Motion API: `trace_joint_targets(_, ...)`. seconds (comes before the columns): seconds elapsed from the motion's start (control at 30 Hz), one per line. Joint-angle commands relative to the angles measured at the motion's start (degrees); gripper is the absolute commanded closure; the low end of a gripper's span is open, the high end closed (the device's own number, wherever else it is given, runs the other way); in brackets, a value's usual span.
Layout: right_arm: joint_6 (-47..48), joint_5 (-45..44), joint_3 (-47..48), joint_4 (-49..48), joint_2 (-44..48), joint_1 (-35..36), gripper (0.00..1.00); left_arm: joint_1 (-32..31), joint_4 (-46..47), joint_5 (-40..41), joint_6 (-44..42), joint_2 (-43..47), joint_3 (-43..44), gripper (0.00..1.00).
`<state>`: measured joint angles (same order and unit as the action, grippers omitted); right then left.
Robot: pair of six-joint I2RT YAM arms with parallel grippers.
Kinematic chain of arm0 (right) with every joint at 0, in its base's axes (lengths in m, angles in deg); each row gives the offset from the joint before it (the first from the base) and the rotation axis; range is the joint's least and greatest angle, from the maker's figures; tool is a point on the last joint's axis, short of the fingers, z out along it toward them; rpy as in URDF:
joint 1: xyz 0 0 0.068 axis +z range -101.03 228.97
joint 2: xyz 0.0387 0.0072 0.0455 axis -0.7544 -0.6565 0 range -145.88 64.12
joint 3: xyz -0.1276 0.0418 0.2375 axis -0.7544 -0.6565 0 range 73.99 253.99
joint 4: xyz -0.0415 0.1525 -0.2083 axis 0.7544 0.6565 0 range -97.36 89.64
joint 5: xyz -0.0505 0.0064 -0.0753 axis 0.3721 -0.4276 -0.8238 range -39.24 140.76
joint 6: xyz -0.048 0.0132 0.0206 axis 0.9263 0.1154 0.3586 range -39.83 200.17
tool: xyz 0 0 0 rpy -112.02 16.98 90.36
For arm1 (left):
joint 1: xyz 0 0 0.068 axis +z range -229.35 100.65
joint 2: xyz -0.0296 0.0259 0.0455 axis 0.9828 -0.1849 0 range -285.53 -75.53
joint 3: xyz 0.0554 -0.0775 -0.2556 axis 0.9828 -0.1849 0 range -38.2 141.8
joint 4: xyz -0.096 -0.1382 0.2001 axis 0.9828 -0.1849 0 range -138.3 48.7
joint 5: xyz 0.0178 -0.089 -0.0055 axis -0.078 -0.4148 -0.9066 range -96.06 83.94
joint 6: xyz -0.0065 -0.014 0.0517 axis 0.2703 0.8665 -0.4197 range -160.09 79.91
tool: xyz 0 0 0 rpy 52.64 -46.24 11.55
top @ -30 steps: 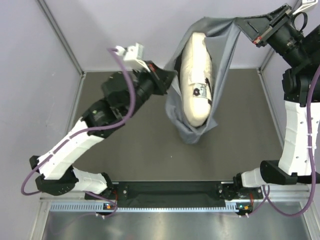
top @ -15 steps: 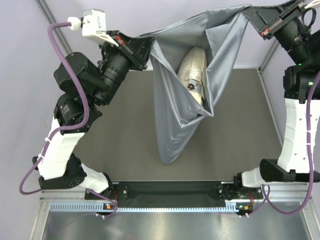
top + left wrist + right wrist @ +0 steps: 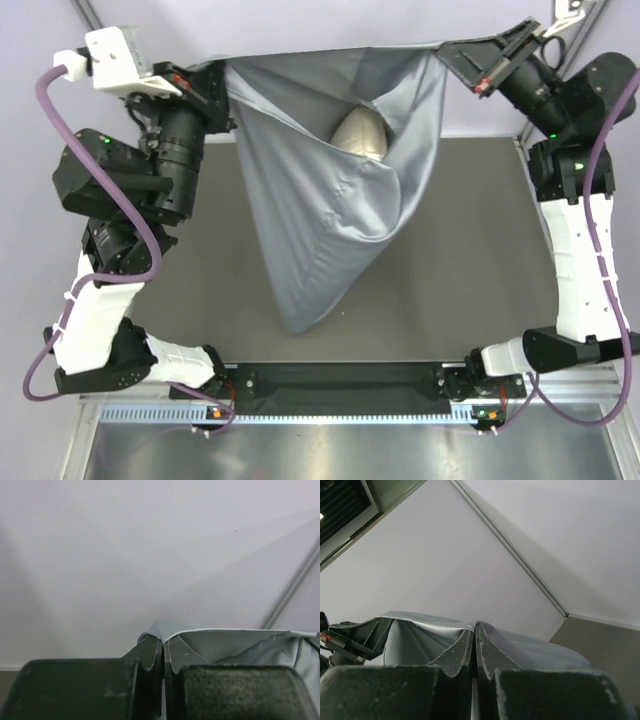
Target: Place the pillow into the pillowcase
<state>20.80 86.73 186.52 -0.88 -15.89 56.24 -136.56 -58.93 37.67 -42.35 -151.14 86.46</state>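
The grey-blue pillowcase (image 3: pixel 330 210) hangs stretched between both grippers, high over the table, its mouth upward and its closed end sagging to a point near the front. The cream pillow (image 3: pixel 361 133) sits inside it; only its rounded top shows through the mouth. My left gripper (image 3: pixel 222 72) is shut on the left corner of the pillowcase rim (image 3: pixel 200 642), and the cloth folds over its fingertips (image 3: pixel 150 652). My right gripper (image 3: pixel 447 48) is shut on the right corner of the pillowcase rim (image 3: pixel 430 637), and the fabric drapes over its fingertips (image 3: pixel 457 652) on both sides.
The dark grey table (image 3: pixel 480 260) lies below the hanging cloth. Pale walls (image 3: pixel 300 25) stand at the back and sides, with metal frame posts (image 3: pixel 150 215) at the corners. Both arm bases (image 3: pixel 340 385) are bolted at the near edge.
My left gripper has lifted and both grippers have spread apart, stretching the pillowcase mouth wide. The pillow has slid deeper into the case, and only its top shows now.
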Motion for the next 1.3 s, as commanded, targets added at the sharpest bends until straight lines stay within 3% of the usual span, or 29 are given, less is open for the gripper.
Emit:
trace_joint_targets(0.0,6.10,-7.21,1.64,0.81,-1.45,7.37,1.00,0.26,17.36,7.60,-12.65,3.90,4.87,1.00)
trace_joint_targets(0.1,7.43,-10.03,2.08,0.11,-5.05,14.41,1.00,-0.53,20.78,8.31,-19.52,2.58,11.28,1.00)
trace_joint_targets(0.2,8.48,-11.70,4.44,-0.77,-8.48,18.65,1.00,-3.16,23.86,6.47,-25.15,2.84,12.01,1.00)
trace_joint_targets(0.33,8.40,-12.24,2.97,-0.50,-8.42,17.26,1.00,-5.63,21.59,5.67,-24.82,0.47,9.65,1.00)
trace_joint_targets(0.5,9.19,-10.57,-11.16,-0.50,-0.78,10.59,1.00,-5.54,20.97,3.74,-12.00,-0.06,-8.88,1.00)
trace_joint_targets(0.7,12.96,-4.78,-41.01,-2.44,9.42,-0.31,0.96,-5.37,21.23,-1.79,10.85,-1.99,-32.44,1.00)
trace_joint_targets(0.77,15.16,-2.15,-46.24,-2.00,11.35,-5.30,0.95,-5.37,23.60,-3.55,17.27,-3.39,-39.71,1.00)
trace_joint_targets(0.87,19.72,-0.55,-52.31,2.91,11.98,-12.86,0.93,-5.28,26.58,-7.94,23.52,-6.11,-45.36,1.00)
trace_joint_targets(0.97,25.87,-1.76,-53.47,9.85,12.50,-18.06,0.87,-5.37,27.12,-11.90,26.60,-9.62,-45.74,0.99)
trace_joint_targets(1.0,27.11,-3.95,-53.03,12.22,12.94,-18.69,0.82,-5.45,27.21,-13.39,26.87,-10.42,-45.39,0.86)
trace_joint_targets(1.03,28.68,-5.97,-52.68,15.37,14.08,-19.22,0.60,-5.37,26.95,-16.27,26.70,-11.39,-43.90,0.71)
trace_joint_targets(1.07,29.40,-9.21,-52.50,16.36,14.79,-19.22,0.49,-5.45,24.94,-17.00,26.70,-13.14,-42.76,0.58)
trace_joint_targets(1.1,29.93,-11.16,-52.07,17.68,15.66,-19.31,0.29,-5.54,23.36,-17.27,26.78,-13.94,-41.44,0.39)
trace_joint_targets(1.13,29.93,-12.92,-51.71,19.52,17.24,-19.31,0.22,-5.54,22.04,-17.18,26.78,-14.47,-39.34,0.32)
trace_joint_targets(1.23,30.63,-14.78,-51.36,20.50,19.36,-19.40,0.16,-5.46,19.30,-18.32,26.00,-14.04,-37.92,0.03)
trace_joint_targets(1.27,30.81,-15.04,-51.18,21.37,20.58,-19.40,0.16,-5.46,18.34,-18.50,25.82,-13.08,-37.48,0.02)
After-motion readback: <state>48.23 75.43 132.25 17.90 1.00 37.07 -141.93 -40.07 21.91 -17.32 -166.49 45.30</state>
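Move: Out on the table, about 7 cm ahead, 11 cm right and 62 cm below the left hand, is the open middle stretch where the pillowcase is taken; from the right hand it is straight ahead 0 cm, 19 cm left and 58 cm below. Each hand already pinches a mouth corner, the corners roughly 29 cm apart, the right one some 4 cm farther out. The pillow hangs inside, its middle about 7 cm back, 15 cm right and 31 cm below the left hand. Swinging the hanging case left first, the left hand about 7 cm and slightly up, the right about 12 cm and slightly down, both arms then whip it fast down and rightwards towards the table, dropping some 35 to 40 cm. The wrists tip down and turn clockwise, the right tipping more. Near the bottom both grippers open wide and let go of the mouth corners; the left rises a little afterwards. ##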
